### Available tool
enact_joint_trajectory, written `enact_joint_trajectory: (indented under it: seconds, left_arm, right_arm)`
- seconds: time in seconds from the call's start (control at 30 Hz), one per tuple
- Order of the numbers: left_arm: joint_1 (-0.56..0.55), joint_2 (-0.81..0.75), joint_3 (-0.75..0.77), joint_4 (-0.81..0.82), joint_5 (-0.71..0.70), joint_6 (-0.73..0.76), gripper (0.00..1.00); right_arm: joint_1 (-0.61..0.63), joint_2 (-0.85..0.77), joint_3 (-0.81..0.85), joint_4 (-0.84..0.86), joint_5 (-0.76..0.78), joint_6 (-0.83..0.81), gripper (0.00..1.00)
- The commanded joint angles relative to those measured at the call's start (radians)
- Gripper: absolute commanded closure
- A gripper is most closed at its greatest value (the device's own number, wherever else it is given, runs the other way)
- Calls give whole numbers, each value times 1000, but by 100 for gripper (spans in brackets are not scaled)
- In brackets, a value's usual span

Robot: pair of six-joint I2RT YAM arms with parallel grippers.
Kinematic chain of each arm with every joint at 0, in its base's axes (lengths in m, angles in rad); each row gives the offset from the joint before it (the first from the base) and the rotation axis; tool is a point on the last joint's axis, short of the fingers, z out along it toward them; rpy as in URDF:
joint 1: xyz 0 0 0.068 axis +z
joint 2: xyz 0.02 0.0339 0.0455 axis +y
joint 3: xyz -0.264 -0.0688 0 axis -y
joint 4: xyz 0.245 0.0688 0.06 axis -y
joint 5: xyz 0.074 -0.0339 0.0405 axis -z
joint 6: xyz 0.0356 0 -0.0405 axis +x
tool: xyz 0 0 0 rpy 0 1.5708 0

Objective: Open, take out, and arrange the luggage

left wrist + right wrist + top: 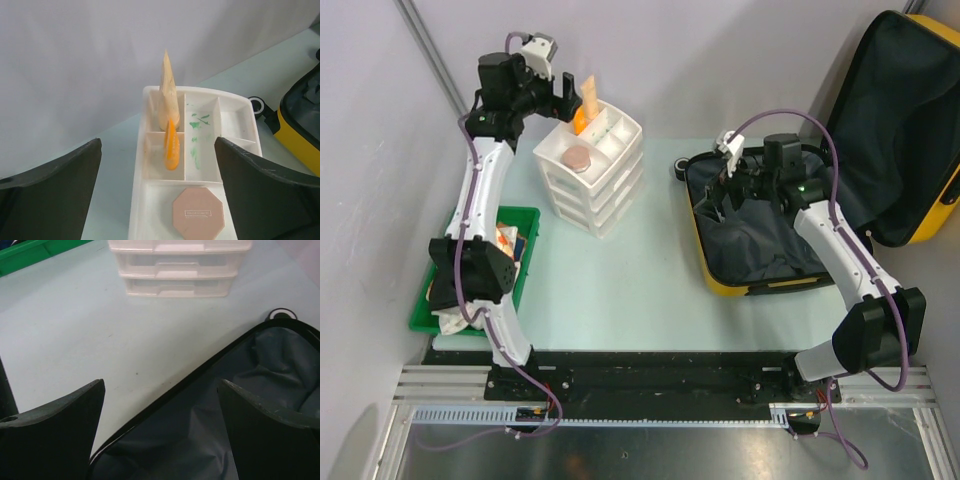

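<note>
The luggage [760, 250] is a yellow hard-shell suitcase lying open on the table's right side, black lining up, with its lid [905, 130] raised against the right wall. My right gripper [725, 192] hovers open over the left edge of its lining [240, 405], with nothing between the fingers. My left gripper [563, 100] is open above the back of the white drawer unit [590, 170]. An orange tube [171, 145] stands free in a top compartment ahead of the left gripper [157, 141]. A pink octagonal compact [198, 212] lies in the front compartment.
A green tray [525, 215] with a few items sits at the left edge beside the left arm. The suitcase's black wheel [680, 168] points toward the drawer unit [177, 270]. A grey wall runs close behind the drawer unit.
</note>
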Motion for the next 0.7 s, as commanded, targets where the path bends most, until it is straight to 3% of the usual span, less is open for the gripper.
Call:
enact_joint_trajectory:
  seconds: [0.0,0.1,0.23,0.33,0.47,0.67]
  left_arm:
    - [14,-156,25,16,-30,56,0]
    - [27,-221,-14,13,-16,15,0]
    - [49,-328,-147,4,47,-40,0]
    - [61,-423,-254,-34,53,-124,0]
    - [58,-468,-320,-155,140,-161,0]
    - [-44,-460,-468,-255,124,-117,0]
  right_arm:
    - [-34,-27,14,94,39,38,0]
    - [-73,-35,14,149,79,109,0]
    - [-147,-50,14,275,192,377,0]
    - [-196,-71,14,298,231,428,0]
    - [-302,-95,-22,269,171,498,0]
    - [-330,-76,-25,90,274,450,0]
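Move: The orange tube, standing in the white organizer, is about 2 cm right of the open left hand and 9 cm below it. The organizer's middle lies 6 cm back, 4 cm right and 24 cm down; the pink compact 8 cm back, 2 cm right, 13 cm down. From the right hand, the suitcase's open shell centres some 12 cm right, 3 cm ahead and 20 cm below; its raised lid is roughly 38 cm right, 17 cm ahead and 7 cm down. Open left hand arcs back about 15 cm from the tube; right swings as far rightward over the suitcase. ##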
